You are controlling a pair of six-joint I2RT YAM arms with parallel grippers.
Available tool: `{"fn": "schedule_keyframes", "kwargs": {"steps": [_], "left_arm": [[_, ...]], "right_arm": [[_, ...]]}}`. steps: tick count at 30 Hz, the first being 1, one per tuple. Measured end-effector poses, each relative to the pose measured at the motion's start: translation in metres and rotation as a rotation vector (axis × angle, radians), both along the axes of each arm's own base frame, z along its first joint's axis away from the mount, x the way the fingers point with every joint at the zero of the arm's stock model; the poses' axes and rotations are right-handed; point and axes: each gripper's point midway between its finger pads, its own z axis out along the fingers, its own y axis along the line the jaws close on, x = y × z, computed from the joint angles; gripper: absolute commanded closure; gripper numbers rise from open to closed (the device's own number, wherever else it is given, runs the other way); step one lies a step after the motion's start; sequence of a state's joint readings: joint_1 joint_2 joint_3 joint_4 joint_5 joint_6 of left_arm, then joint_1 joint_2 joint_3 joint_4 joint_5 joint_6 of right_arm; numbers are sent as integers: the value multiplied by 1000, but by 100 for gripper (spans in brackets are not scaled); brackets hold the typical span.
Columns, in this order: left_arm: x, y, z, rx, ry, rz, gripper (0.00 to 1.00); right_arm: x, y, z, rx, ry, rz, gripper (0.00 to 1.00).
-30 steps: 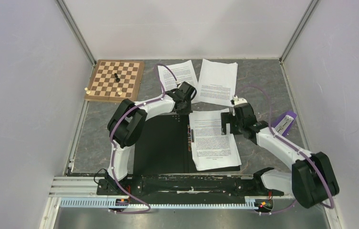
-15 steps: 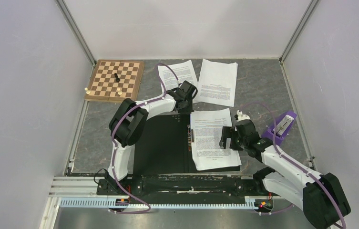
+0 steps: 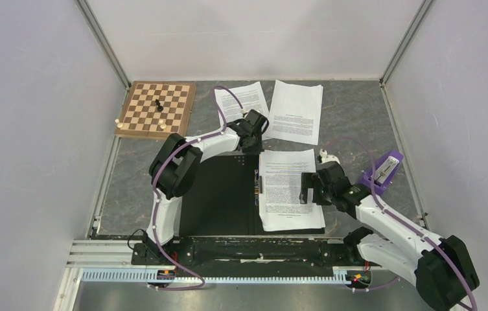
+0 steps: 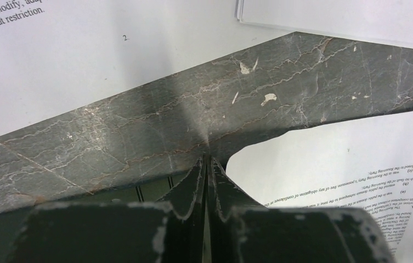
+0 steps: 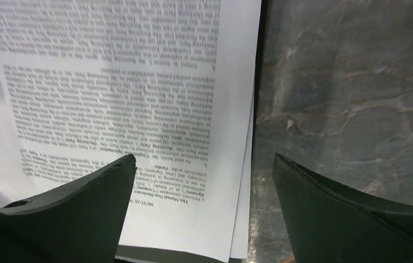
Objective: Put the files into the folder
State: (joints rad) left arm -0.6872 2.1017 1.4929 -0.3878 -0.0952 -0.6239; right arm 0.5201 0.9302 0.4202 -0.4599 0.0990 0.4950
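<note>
The folder (image 3: 218,194) lies open on the table, black inner faces up. One of the files (image 3: 286,188) lies on its right half; a second white edge shows under it in the right wrist view. Two more files (image 3: 244,100) (image 3: 296,110) lie on the table behind the folder. My left gripper (image 3: 251,144) (image 4: 207,160) is shut, tips down at the folder's far edge near the spine, with nothing seen between them. My right gripper (image 3: 304,188) (image 5: 204,159) hangs open over the right edge of the file (image 5: 127,82) in the folder, one finger over paper, the other over bare table.
A wooden chessboard (image 3: 157,109) with a few pieces sits at the back left. A purple object (image 3: 383,170) lies by the right wall. Walls close in the marbled tabletop (image 4: 193,109) on three sides, and the arms' base rail (image 3: 247,249) runs along the near edge.
My right arm has drawn back toward the near edge, its open gripper sliding from the file's far right corner to its right edge. The file sits slightly straighter. The left arm holds still.
</note>
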Motion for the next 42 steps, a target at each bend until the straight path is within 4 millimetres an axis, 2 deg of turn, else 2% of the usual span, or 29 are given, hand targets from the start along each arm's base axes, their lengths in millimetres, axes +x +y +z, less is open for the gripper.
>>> {"fn": "schedule_keyframes", "kwargs": {"steps": [4, 7, 9, 11, 14, 19, 23, 26, 30, 34, 38, 42], "left_arm": [[0, 3, -1, 12, 0, 6, 87], [1, 6, 0, 26, -6, 16, 85], [0, 10, 0, 41, -9, 24, 79], [0, 16, 2, 57, -12, 35, 69], [5, 24, 9, 52, -18, 49, 60], [32, 33, 28, -22, -42, 80, 52], [74, 18, 55, -134, -107, 61, 47], [104, -4, 66, -213, -152, 20, 43], [122, -28, 58, -269, -156, -33, 39], [140, -48, 41, -302, -149, -66, 35], [154, -58, 32, -317, -161, -75, 33], [164, -60, 36, -333, -191, -73, 32]], "right_arm": [[28, 0, 24, -43, -67, -18, 2], [57, 1, 42, -60, -122, -38, 2], [80, 0, 49, -70, -149, -61, 2], [97, -4, 51, -75, -161, -84, 2], [127, -18, 50, -73, -161, -146, 2], [183, -41, 50, -18, -195, -241, 2], [226, -47, 49, 20, -226, -273, 2], [255, -44, 45, 45, -247, -275, 2], [280, -45, 37, 61, -252, -282, 2], [295, -52, 24, 71, -242, -300, 2], [312, -52, 13, 87, -233, -297, 2], [328, -52, 8, 91, -237, -298, 2]]}}
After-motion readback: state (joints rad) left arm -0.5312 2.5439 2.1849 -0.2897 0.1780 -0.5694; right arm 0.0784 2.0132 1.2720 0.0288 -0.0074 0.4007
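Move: From the left gripper, whose nearly shut tips are beside the top-left corner of the file laid in the folder, the middle loose file lies about 19 cm ahead and 16 cm right. The left loose file is 18 cm ahead and 6 cm left, the laid file 14 cm back and 12 cm right, all a centimetre or two lower. From the right gripper, some 3 cm above the papers, the middle file is 35 cm ahead and 2 cm left, the laid file 2 cm ahead and 6 cm left. Send both grippers out to flank the middle loose file. Sweep the right one, kept wide open, up off the laid file and about 32 cm forward, turning clockwise, then sink over the right edge. Lift the left one, opening it two-thirds; swing it slightly left, then forward (16 cm in all) and right, rolling its left side down, and lower it by the left edge. ##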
